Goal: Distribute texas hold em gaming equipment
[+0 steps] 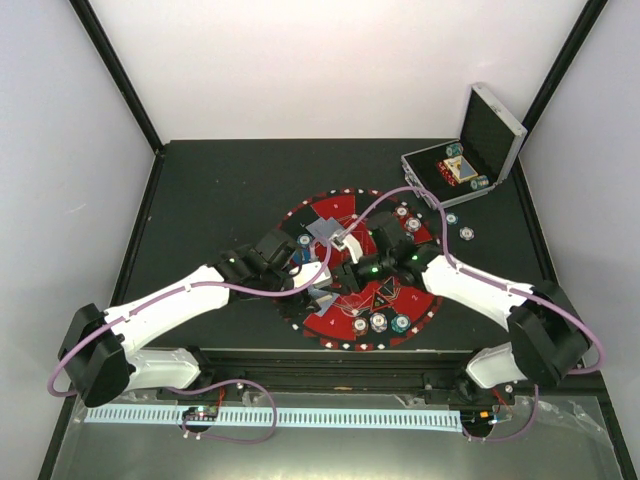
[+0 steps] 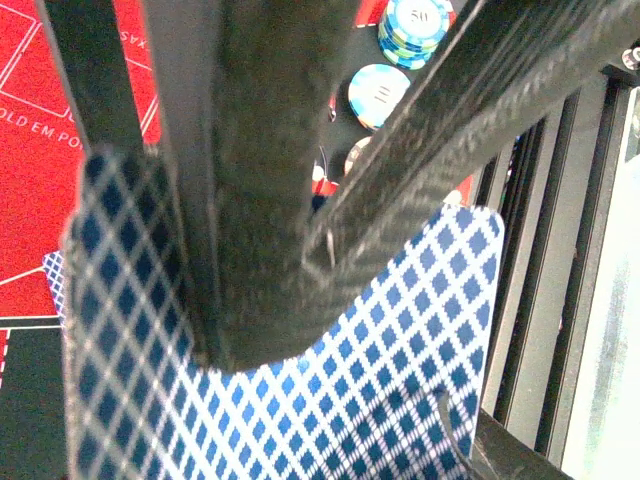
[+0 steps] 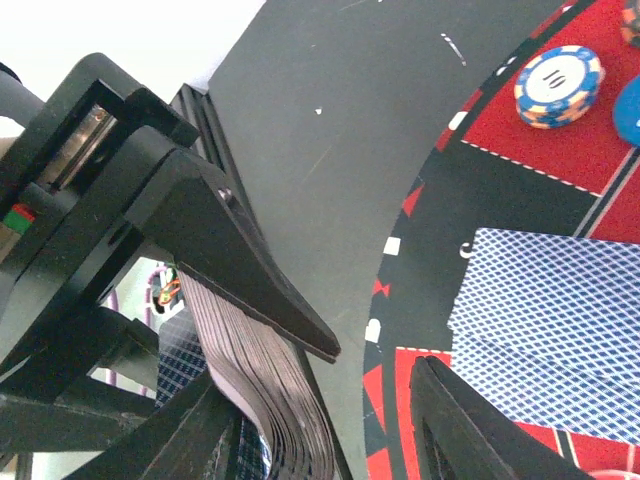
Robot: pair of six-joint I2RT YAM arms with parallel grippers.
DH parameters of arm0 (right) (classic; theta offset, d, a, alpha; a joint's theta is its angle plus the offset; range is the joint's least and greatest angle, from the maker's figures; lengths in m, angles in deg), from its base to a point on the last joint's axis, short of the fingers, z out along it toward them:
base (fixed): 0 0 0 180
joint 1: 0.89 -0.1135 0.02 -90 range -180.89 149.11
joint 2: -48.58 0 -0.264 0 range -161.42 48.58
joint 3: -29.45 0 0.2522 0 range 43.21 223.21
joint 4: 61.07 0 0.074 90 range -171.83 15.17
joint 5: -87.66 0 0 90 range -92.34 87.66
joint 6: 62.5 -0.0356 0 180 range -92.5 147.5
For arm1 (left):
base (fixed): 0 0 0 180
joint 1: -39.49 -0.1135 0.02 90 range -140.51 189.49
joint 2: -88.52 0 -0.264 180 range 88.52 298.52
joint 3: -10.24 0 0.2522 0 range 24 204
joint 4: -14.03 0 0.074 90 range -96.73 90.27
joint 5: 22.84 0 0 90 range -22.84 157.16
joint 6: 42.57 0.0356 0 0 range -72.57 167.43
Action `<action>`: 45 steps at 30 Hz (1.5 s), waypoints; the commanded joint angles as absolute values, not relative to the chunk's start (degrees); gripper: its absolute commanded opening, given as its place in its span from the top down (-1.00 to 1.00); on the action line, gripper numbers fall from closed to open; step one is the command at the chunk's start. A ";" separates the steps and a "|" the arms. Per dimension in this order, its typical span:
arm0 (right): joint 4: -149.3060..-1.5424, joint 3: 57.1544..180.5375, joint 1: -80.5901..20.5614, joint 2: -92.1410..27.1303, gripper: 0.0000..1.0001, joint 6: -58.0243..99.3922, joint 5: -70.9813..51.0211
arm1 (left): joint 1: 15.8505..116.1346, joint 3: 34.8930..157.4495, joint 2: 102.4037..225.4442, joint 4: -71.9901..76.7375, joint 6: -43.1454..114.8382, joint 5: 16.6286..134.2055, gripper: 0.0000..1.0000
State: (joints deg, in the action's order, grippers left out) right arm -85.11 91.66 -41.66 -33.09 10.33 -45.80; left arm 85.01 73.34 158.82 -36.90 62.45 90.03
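My left gripper (image 1: 300, 268) is shut on a deck of playing cards (image 2: 380, 380) with blue diamond backs, held over the middle of the round red-and-black mat (image 1: 335, 205). My right gripper (image 3: 375, 358) stands open right beside it. One finger (image 3: 260, 280) lies against the deck's bent edge (image 3: 265, 400), and that edge, mat and table show between the jaws. Two dealt cards (image 3: 550, 330) lie face down on the mat, seen as grey-blue cards (image 1: 325, 232) from above. Poker chips (image 1: 380, 322) sit at the mat's near edge, and a white-and-blue chip (image 3: 558, 85) lies past the dealt cards.
The silver case (image 1: 470, 150) stands open at the back right with chips and cards inside. Two chips (image 1: 460, 226) lie on the black table between the case and the mat. More chips (image 1: 407, 218) rest on the mat's right side. Both arms cross over the mat.
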 commanded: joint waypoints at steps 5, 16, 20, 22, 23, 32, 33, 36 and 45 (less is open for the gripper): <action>-91.55 92.45 -39.81 -29.33 0.09 13.52 -39.81 | 85.37 74.86 158.30 -36.47 63.25 90.70 0.19; -94.07 92.93 -39.31 -26.47 0.39 14.28 -38.91 | 85.37 74.79 158.30 -36.43 62.98 89.94 0.19; -94.95 92.82 -39.08 -25.30 0.55 14.45 -39.06 | 85.37 74.80 158.37 -36.40 62.90 89.83 0.20; -95.13 92.68 -39.07 -24.97 0.69 14.41 -39.25 | 85.38 74.73 158.40 -36.44 62.89 89.78 0.20; -95.13 92.62 -39.04 -24.81 0.73 14.43 -39.58 | 85.38 74.73 158.39 -36.39 62.89 89.75 0.20; -94.86 92.44 -38.99 -23.56 0.98 14.14 -40.50 | 85.37 74.63 158.65 -36.34 62.81 89.18 0.20; -94.94 92.43 -39.00 -23.33 0.98 14.26 -40.50 | 85.37 74.64 158.65 -36.34 62.81 89.07 0.20; -96.54 92.89 -38.86 -22.70 0.98 15.04 -39.83 | 85.37 74.55 158.65 -36.30 62.64 88.52 0.20; -103.47 92.68 -35.49 -16.90 0.98 17.41 -34.67 | 85.29 74.48 158.48 -36.36 62.24 86.69 0.20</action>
State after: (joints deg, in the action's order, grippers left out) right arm -99.89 91.94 -37.68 -20.53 15.82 -38.13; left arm 85.01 73.34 158.82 -36.96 62.41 87.67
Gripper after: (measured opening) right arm 0.010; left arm 0.428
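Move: The deck, held in the left gripper, has its middle roughly 3 cm left of the right hand, 2 cm back and 1 cm lower; its near edge already reaches to the right fingers. On the mat, some 11 cm below, dealt cards lie about 8 cm left and 4 cm ahead of the right hand, and the nearest chip stack about 5 cm right and 7 cm back. From the left hand the deck's middle is about 3 cm right and 2 cm ahead. With one finger already lying over the deck's top face, the right hand draws to its right, about 3 cm at first and rising a little, while its half-open fingers close fully and pinch a top card by its edge. It then pulls the card on to the right and up, ending about 5 cm over and 2.5 cm higher, tilting only slightly, while the left hand stays put and keeps its grip on the deck. ##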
